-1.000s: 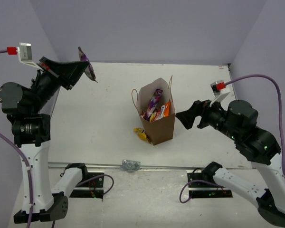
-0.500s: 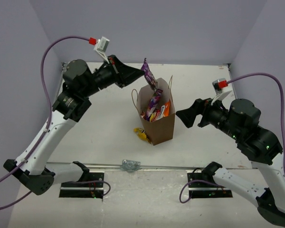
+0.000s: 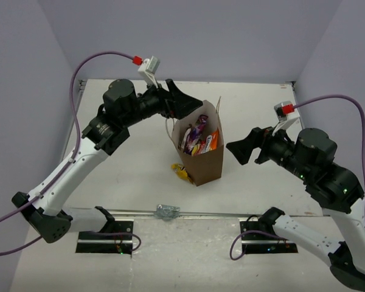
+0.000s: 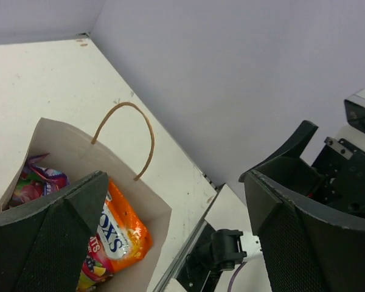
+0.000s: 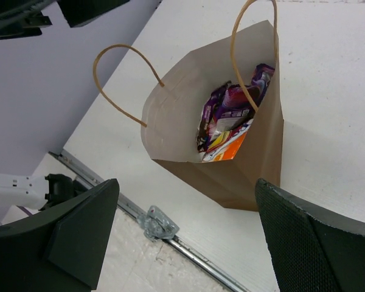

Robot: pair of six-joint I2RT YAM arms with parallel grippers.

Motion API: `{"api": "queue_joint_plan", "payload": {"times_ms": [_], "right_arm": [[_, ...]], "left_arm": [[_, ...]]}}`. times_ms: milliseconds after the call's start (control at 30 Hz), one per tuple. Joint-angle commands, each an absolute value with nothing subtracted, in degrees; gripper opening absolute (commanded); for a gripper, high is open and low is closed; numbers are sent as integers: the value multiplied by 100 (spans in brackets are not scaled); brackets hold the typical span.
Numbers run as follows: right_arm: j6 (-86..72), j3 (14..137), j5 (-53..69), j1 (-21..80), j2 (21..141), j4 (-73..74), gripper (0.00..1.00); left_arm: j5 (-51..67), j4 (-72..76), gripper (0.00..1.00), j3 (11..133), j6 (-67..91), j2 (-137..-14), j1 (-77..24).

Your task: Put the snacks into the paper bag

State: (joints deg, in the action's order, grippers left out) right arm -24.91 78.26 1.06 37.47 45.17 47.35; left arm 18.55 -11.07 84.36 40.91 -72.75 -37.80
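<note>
The paper bag stands upright mid-table with its mouth open. Inside it are purple wrappers and the orange FOX'S bag. A small yellow piece lies on the table against the bag's near-left foot. My left gripper hovers open over the bag's far-left rim with nothing between its fingers. In the left wrist view the FOX'S bag and a purple wrapper sit just below the left gripper. My right gripper stands open to the right of the bag, empty; its view looks down into the bag.
A small crumpled silvery packet lies on the rail at the table's near edge, also visible in the right wrist view. The bag's string handles stick up above its rim. Purple walls close the far and side edges.
My left arm swung from the far left to over the bag carrying a purple packet, then opened; the packet is no longer in its fingers. The right arm stayed put.
</note>
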Motion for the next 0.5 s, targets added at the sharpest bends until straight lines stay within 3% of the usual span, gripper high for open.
{"api": "queue_joint_plan", "payload": {"times_ms": [0, 167, 333, 467], "right_arm": [[-2514, 7911, 298, 3735, 4474, 4667, 96], [-2189, 7429, 1185, 3762, 4465, 4703, 97], [-2258, 5882, 1825, 3911, 3798, 3807, 97], [-2574, 5081, 1856, 4995, 3727, 3034, 97]], "left_arm": [[1793, -1379, 100, 8735, 3719, -7330, -3788], [1583, -1915, 100, 8957, 3410, -6331, -3788], [697, -2592, 100, 7940, 3305, -5048, -3788], [387, -2716, 100, 6764, 3620, -4317, -3788]]}}
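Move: The yellow packet, the one snack still on the table, lies about 11 cm ahead of the right hand, 13 cm to its left and some 37 cm below. The filled paper bag stands roughly 6 cm to the right of that packet and 3 cm farther out; the clear clamp on the table's front rail is some 14 cm nearer and 5 cm left of it. From the left hand the yellow packet is about 2 cm ahead, 2 cm left and 43 cm down. Towards the yellow packet, low at the bag's near corner, the open right hand sinks about 12 cm, drawing back and left some 4 cm each as it turns nearly 20 degrees counter-clockwise and tips down a little. The left hand, already empty and wide open, withdraws from above the bag about 12 cm left and 10 cm back, rising some 5 cm, its fingers tipping up slightly. ##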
